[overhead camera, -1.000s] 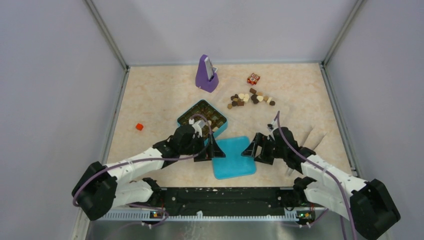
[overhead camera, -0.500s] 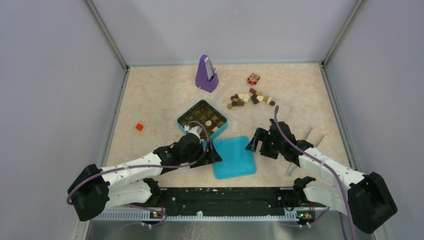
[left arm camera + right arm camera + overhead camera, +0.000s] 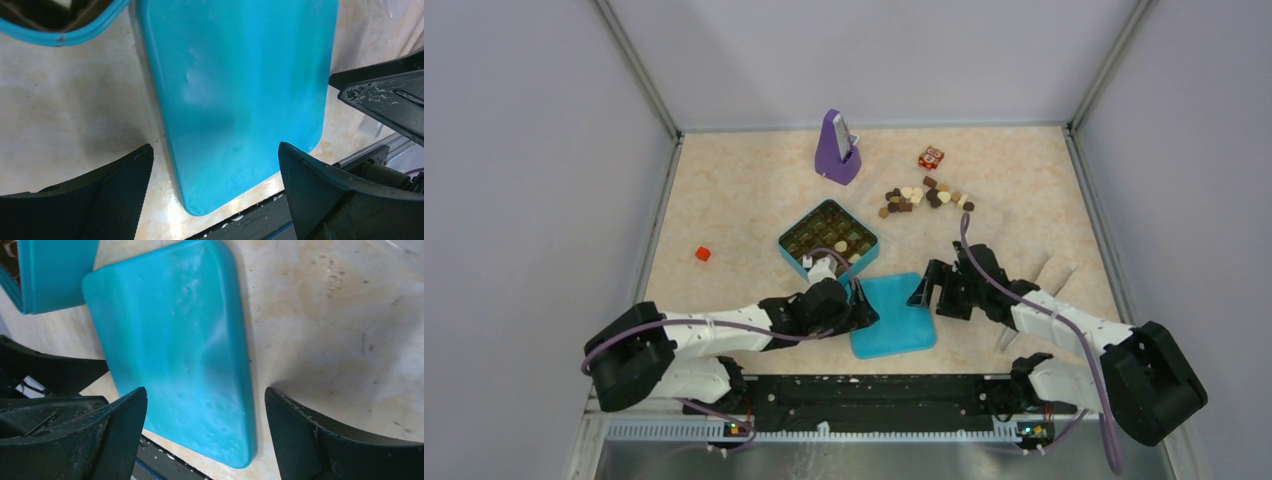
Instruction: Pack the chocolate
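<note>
A loose pile of small brown and cream chocolate pieces [image 3: 927,197] lies at the back right. A teal box [image 3: 828,238] holds more chocolates in its compartments. Its flat teal lid [image 3: 890,316] lies on the table in front of the box; it also shows in the left wrist view [image 3: 235,95] and in the right wrist view [image 3: 172,350]. My left gripper [image 3: 860,310] is open at the lid's left edge, its jaws straddling that edge [image 3: 215,165]. My right gripper [image 3: 927,292] is open at the lid's right edge, jaws straddling it [image 3: 205,410].
A purple stand [image 3: 837,150] with a small device stands at the back centre. A red-and-white patterned cube [image 3: 931,157] sits behind the chocolate pile. A small red block [image 3: 703,254] lies at the left. Enclosure walls ring the table.
My left gripper has lowered at the lid's left edge. My right gripper has shifted left toward the lid's right edge. The lid and box have not moved.
</note>
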Motion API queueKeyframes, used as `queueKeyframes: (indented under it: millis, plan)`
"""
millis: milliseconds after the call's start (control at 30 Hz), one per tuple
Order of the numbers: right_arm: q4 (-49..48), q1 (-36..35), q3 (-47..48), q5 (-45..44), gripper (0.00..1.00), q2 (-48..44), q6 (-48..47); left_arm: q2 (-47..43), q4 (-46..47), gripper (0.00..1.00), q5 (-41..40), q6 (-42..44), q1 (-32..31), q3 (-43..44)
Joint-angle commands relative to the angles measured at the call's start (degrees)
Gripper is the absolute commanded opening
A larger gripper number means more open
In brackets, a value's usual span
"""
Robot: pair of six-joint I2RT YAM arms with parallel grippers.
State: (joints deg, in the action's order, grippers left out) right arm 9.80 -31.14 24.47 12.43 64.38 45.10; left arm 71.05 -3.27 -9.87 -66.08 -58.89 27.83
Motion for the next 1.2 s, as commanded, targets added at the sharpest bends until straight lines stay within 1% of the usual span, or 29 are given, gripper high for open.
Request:
queueKeyframes:
  millis: [0, 100, 167, 300, 367, 500, 567, 667, 800, 833, 900, 933, 1000, 1067, 1100, 1167]
  plan:
    - [-6.54, -0.33, -1.90, 5.66, 0.85, 1.16, 1.38, 2.24, 8.41, 0.99, 1.92, -0.32, -0.36, -0.55]
    - [-9.15, -0.35, -3.28, 7.93, 0.85, 1.43, 2.68, 2.13, 12.60, 0.99, 4.16, 0.72, -0.40, -0.76]
    - [-9.19, -0.35, -3.61, 8.19, 0.85, 1.98, 2.81, 1.16, 13.73, 0.99, 4.49, 0.58, -0.32, -0.72]
    - [-9.32, -0.34, -4.86, 8.81, 0.85, 1.29, 4.51, -3.71, 16.47, 0.99, 4.35, 2.54, -0.28, -0.86]
    - [-11.25, -0.40, -5.54, 9.22, 0.85, 0.58, 5.33, -6.50, 18.98, 0.99, 4.38, 3.51, -0.29, -1.82]
    - [-11.25, -0.36, -5.89, 9.55, 0.85, 0.08, 5.90, -11.46, 26.79, 0.99, 5.16, 4.82, -0.34, -5.86]
    - [-11.02, -0.35, -6.07, 9.54, 0.85, -0.11, 6.06, -13.19, 28.92, 0.99, 4.67, 4.89, -0.33, -7.72]
    - [-10.69, -0.39, -6.14, 9.31, 0.85, -0.56, 6.14, -13.96, 29.96, 0.99, 4.31, 4.66, -0.27, -8.58]
    - [-10.27, -0.38, -6.05, 9.04, 0.85, -1.19, 6.21, -12.20, 30.22, 0.98, 4.97, 4.00, -0.28, -7.93]
    - [-10.25, -0.36, -6.02, 8.96, 0.85, -1.34, 6.30, -11.65, 30.29, 0.96, 5.36, 3.83, -0.26, -7.56]
    - [-9.95, -0.40, -6.03, 8.78, 0.85, -1.69, 6.27, -10.45, 29.02, 0.89, 5.79, 3.46, -0.34, -6.57]
    - [-9.87, -0.41, -6.04, 8.65, 0.85, -1.97, 6.31, -9.96, 28.03, 0.84, 5.82, 3.35, -0.28, -5.93]
    - [-9.89, -0.35, -6.14, 8.35, 0.85, -2.67, 6.26, -8.85, 25.36, 0.71, 5.76, 3.58, -0.32, -4.45]
    - [-8.30, -0.36, -6.23, 8.01, 0.85, -3.37, 6.21, -7.11, 21.95, 0.60, 5.65, 4.08, -0.33, -2.30]
    - [-8.04, -0.38, -6.32, 7.87, 0.85, -3.68, 6.30, -6.05, 20.26, 0.55, 5.77, 4.35, -0.34, -1.50]
    - [-7.67, -0.38, -6.37, 7.62, 0.85, -4.13, 6.23, -3.88, 17.96, 0.50, 6.79, 5.08, -0.29, 0.78]
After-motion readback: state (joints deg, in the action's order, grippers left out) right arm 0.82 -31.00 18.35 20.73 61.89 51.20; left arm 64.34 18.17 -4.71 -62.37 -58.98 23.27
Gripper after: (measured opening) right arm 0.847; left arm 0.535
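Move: The lid lies flat between the open, low grippers: its middle is about 6 cm right of the left hand, 2 cm nearer the base and 2 cm lower, and about 7 cm left of the right hand, 2 cm back and 2 cm lower. The chocolate box sits some 13 cm ahead of the left hand and 7 cm left. The loose chocolates lie about 22 cm straight ahead of the right hand. Bring the left gripper about 1.5 cm right against the lid's left edge, lever that edge up by rising some 9 cm while tilting the hand, then sink about 2 cm and close the fingers halfway around it. Keep the right gripper low and open, edging 2 cm left then slightly back, its outer finger bracing the lid's right edge. ##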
